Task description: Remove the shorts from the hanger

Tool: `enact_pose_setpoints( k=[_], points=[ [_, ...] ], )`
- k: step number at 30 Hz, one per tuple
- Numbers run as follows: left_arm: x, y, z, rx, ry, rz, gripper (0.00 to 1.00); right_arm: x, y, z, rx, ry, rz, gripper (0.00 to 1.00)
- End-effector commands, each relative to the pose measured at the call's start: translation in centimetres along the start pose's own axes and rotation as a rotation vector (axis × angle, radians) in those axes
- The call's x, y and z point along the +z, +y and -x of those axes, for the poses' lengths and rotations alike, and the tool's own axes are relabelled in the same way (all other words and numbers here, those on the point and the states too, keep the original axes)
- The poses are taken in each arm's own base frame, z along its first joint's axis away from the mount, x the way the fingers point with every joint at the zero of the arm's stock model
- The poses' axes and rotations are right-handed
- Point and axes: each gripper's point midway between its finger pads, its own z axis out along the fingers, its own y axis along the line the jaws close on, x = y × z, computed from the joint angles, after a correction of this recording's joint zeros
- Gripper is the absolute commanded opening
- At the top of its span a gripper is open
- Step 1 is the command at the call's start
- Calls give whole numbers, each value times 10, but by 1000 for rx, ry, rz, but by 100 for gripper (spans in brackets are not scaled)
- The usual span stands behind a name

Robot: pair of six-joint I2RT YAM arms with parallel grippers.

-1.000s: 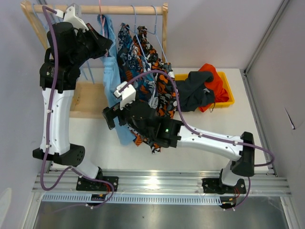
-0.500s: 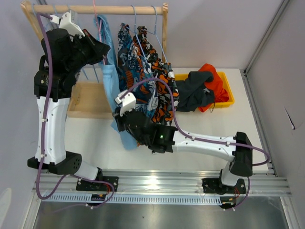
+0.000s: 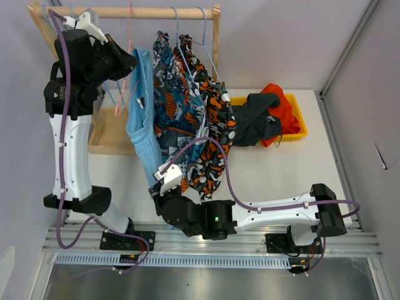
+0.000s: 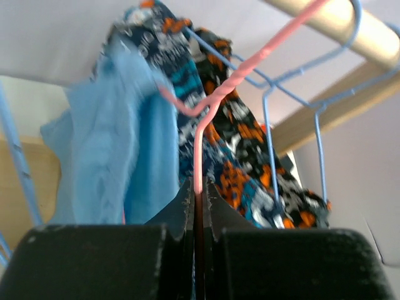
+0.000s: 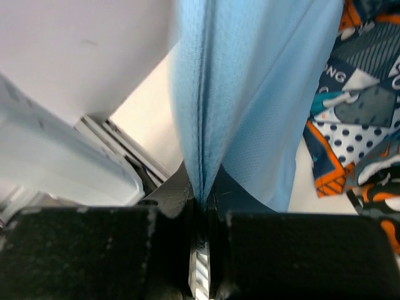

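Note:
Light blue shorts [image 3: 142,119] hang from a pink hanger [image 3: 123,94] and stretch toward the table's near edge. My left gripper [image 3: 128,64] is up by the wooden rail [image 3: 156,11], shut on the pink hanger's wire [image 4: 199,156]. My right gripper [image 3: 158,189] is low near the front, shut on the side of the light blue shorts [image 5: 250,81]. Two printed shorts, blue-and-orange [image 3: 178,103] and orange-black-white [image 3: 215,128], hang on blue hangers [image 4: 269,125]. Dark grey shorts [image 3: 256,119] and orange shorts [image 3: 281,106] lie in the yellow bin [image 3: 299,119].
The rack's wooden base [image 3: 109,134] sits at the back left on the white table. A grey wall [image 3: 362,137] runs along the right side. The printed shorts [image 5: 356,94] hang right beside the fabric held in my right gripper [image 5: 203,194].
My right gripper closed on the light blue shorts and pulled their lower end toward the near edge, stretching them. My left gripper shifted the pink hanger slightly left.

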Motion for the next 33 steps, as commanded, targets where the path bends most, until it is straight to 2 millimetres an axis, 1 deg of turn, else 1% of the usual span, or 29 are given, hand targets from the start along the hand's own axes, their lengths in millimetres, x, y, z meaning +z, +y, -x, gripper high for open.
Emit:
enact_pose_setpoints(
  k=[1, 4, 6, 7, 8, 9, 10, 11, 12, 13, 14, 15, 16, 17, 18, 19, 20, 21, 23, 24, 25, 26, 27, 28, 29, 30, 31, 32, 33],
  points=[
    [-5, -15, 68, 44, -257, -60, 0, -11, 4, -32, -19, 74, 2, 0],
    [-13, -12, 74, 62, -279, -49, 0, -10, 10, -28, -23, 63, 23, 0],
    [-15, -10, 69, 61, -255, -46, 0, -6, 11, -27, -28, 60, 27, 0],
    [-15, -8, 60, 54, -224, -42, 0, -3, 9, -24, -28, 55, 23, 0],
    [-26, -11, 59, 54, -226, -54, 0, 1, 11, -19, -20, 52, 34, 0],
    [-32, -13, 56, 50, -221, -62, 0, 11, 1, -12, -36, 39, 18, 0],
    [-19, -3, 30, 32, -136, -54, 0, 18, -2, -4, -35, 20, 20, 0],
    [-25, -5, 24, 32, -129, -69, 0, 25, -8, 3, -47, 12, 11, 0],
    [-40, -4, 12, 27, -112, -79, 0, 39, -19, 25, -60, -16, -1, 0],
    [-47, -7, 3, 25, -94, -102, 0, 50, -26, 32, -80, -23, -12, 0],
    [-47, 2, -16, 14, -46, -83, 0, 58, -32, 43, -92, -37, -23, 0],
    [-60, 5, -30, 8, -24, -85, 0, 73, -46, 75, -101, -78, -36, 0],
    [-67, 6, -39, 5, -8, -87, 0, 87, -54, 77, -118, -75, -46, 0],
    [-63, 19, -67, -12, 72, -61, 0, 96, -62, 88, -128, -85, -55, 0],
    [-81, 15, -71, -5, 61, -81, 0, 109, -77, 121, -107, -132, -65, 0],
    [-87, 17, -77, -4, 71, -78, 0, 125, -87, 113, -135, -99, -86, 0],
    [-92, 21, -85, -7, 88, -66, 0, 134, -94, 118, -134, -97, -93, 0],
    [-102, 26, -93, -5, 116, -39, 0, 141, -105, 138, -124, -112, -103, 0],
    [-112, 30, -89, 7, 103, 0, 0, 154, -114, 129, -134, -82, -122, 0],
    [-117, 30, -86, 24, 84, 8, 0, 153, -117, 129, -131, -75, -129, 0],
    [-124, 29, -76, 38, 44, 18, 0, 148, -116, 125, -103, -75, -125, 0],
    [-122, 32, -75, 38, 40, 34, 0, 142, -115, 118, -90, -59, -117, 0],
    [-123, 31, -68, 45, 21, 39, 0, 136, -109, 118, -63, -78, -95, 0],
    [-120, 27, -60, 48, 7, 37, 0, 128, -108, 74, -80, -9, -94, 0],
    [-117, 25, -54, 51, -2, 35, 0, 118, -102, 63, -40, -8, -81, 0],
    [-113, 24, -49, 54, -8, 37, 0, 98, -93, 72, -5, -46, -51, 0],
    [-110, 17, -32, 60, -40, 29, 0, 82, -81, 32, -26, 6, -26, 0],
    [-106, 17, -27, 60, -46, 37, 0, 70, -80, 22, -12, 3, -53, 0],
    [-106, 13, -15, 63, -74, 35, 0, 52, -75, 23, 1, -11, -45, 0]
  ],
)
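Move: The left hand already grips the pink hanger and the right already pinches the light-blue shorts, which hang between them. The shorts' middle lies about 12 cm back, 3 cm right and 10 cm below the left hand. From the right hand it is some 16 cm ahead, 2 cm left and 10 cm above; the patterned shorts hang about 23 cm ahead, 8 cm right and slightly above. The left pulls the gripped hanger back 13 cm; the right swings the shorts forward 24, then back 7. ##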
